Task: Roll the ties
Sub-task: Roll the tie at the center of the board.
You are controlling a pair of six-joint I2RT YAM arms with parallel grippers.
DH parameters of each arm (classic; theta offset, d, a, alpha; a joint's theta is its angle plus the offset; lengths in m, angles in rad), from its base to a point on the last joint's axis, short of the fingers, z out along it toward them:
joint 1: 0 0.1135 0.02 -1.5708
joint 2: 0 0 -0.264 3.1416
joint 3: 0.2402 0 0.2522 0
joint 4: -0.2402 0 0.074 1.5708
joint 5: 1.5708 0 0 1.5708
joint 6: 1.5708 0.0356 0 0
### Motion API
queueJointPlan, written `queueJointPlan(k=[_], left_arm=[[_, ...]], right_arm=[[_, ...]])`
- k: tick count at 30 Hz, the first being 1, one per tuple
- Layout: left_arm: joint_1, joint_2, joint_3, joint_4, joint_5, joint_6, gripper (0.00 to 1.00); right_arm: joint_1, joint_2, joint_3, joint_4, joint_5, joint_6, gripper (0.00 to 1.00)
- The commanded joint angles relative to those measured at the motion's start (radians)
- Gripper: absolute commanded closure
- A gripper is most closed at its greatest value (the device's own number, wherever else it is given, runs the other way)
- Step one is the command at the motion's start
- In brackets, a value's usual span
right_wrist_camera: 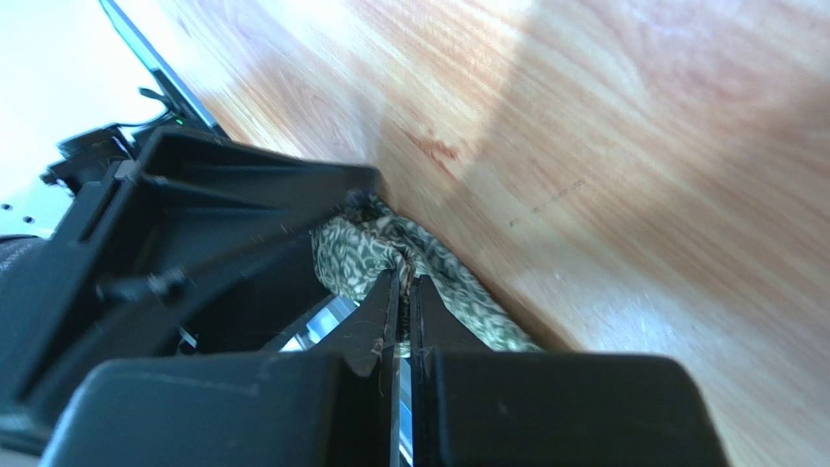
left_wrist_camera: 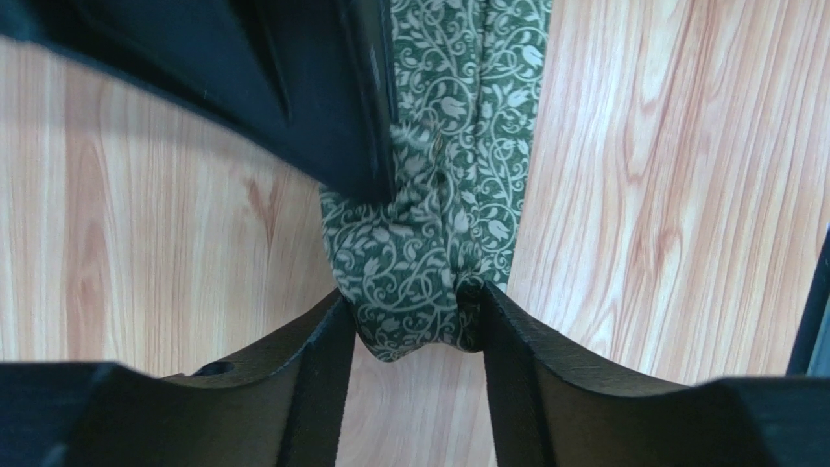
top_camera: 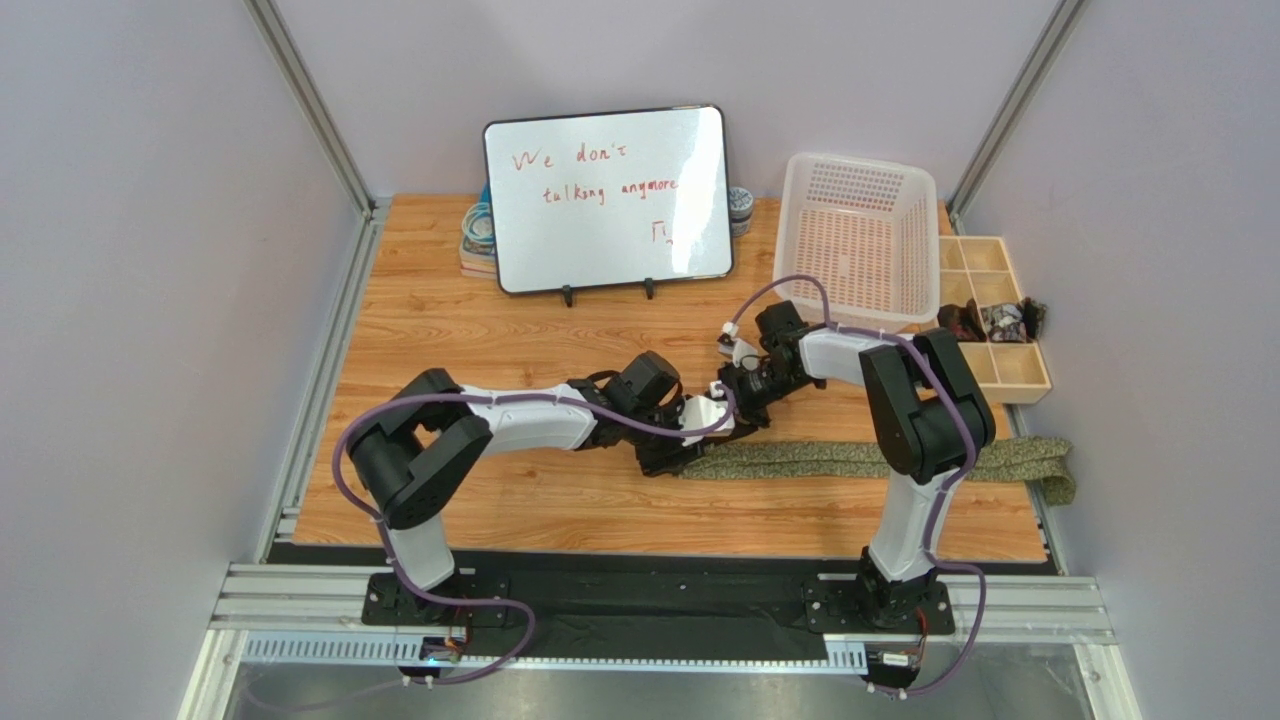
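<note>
The tie [top_camera: 887, 458], olive-green with a pale vine pattern, lies flat along the near part of the wooden table, from the middle to the right edge. Both grippers meet at its left end. My left gripper [left_wrist_camera: 414, 311] stands open, and the tie's folded, bunched end [left_wrist_camera: 438, 195] sits between its fingertips, brushing both. My right gripper [right_wrist_camera: 401, 282] is shut on a pinch of the tie [right_wrist_camera: 458, 292] just beyond that fold. One of its dark fingers [left_wrist_camera: 321, 88] crosses the top of the left wrist view. From above, the left gripper [top_camera: 699, 435] and the right gripper [top_camera: 733, 402] are almost touching.
A whiteboard [top_camera: 609, 195] with red writing stands at the back. A white plastic basket [top_camera: 857, 240] sits at the back right, beside a wooden compartment tray [top_camera: 999, 315] holding small dark items. The tie's wide end [top_camera: 1052, 458] reaches the table's right edge.
</note>
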Motion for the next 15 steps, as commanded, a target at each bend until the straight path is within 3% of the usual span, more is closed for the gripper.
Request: queueJointPlan(k=[1,6,10,11,15], left_arm=[[0.015,-0.051,-0.034,-0.127,0.048,-0.003,0.41],[0.013,-0.035,-0.044,-0.09,0.055,-0.047,0.36],[0.013,-0.039,-0.054,-0.055,0.058,-0.067,0.3],[0.011,-0.041,-0.058,-0.045,0.054,-0.069,0.22],[0.002,-0.042,-0.064,-0.001,0.017,-0.081,0.2]], right_arm=[[0.005,-0.045,-0.026,0.188,-0.053,0.114,1.0],[0.011,-0.058,-0.063,0.261,-0.085,0.205,1.0],[0.021,-0.094,-0.081,0.235,-0.096,0.21,1.0],[0.021,-0.101,-0.084,0.224,-0.096,0.205,1.0],[0.021,-0.11,-0.095,0.167,-0.094,0.164,1.0]])
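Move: The tie's rolled end sits between the half-open left fingers, its middle about 1 cm to the right of the left hand point and 1 cm below it. From the right hand, shut on a fold of the tie, that roll lies roughly 2 cm to the left, 2 cm back and 1 cm down. The flat strip runs off to the right, its middle some 25 cm right of the left hand and level with it fore and aft. Keep the right fingers pinched on the fold and carry it about 2 cm left and nearly 2 cm up, sideways first and then mostly up, over the roll. Meanwhile spread the left fingers from half to about three-quarters open, easing that gripper some 1 cm left and 1 cm back, low over the table, so its near finger comes clear of the roll. ##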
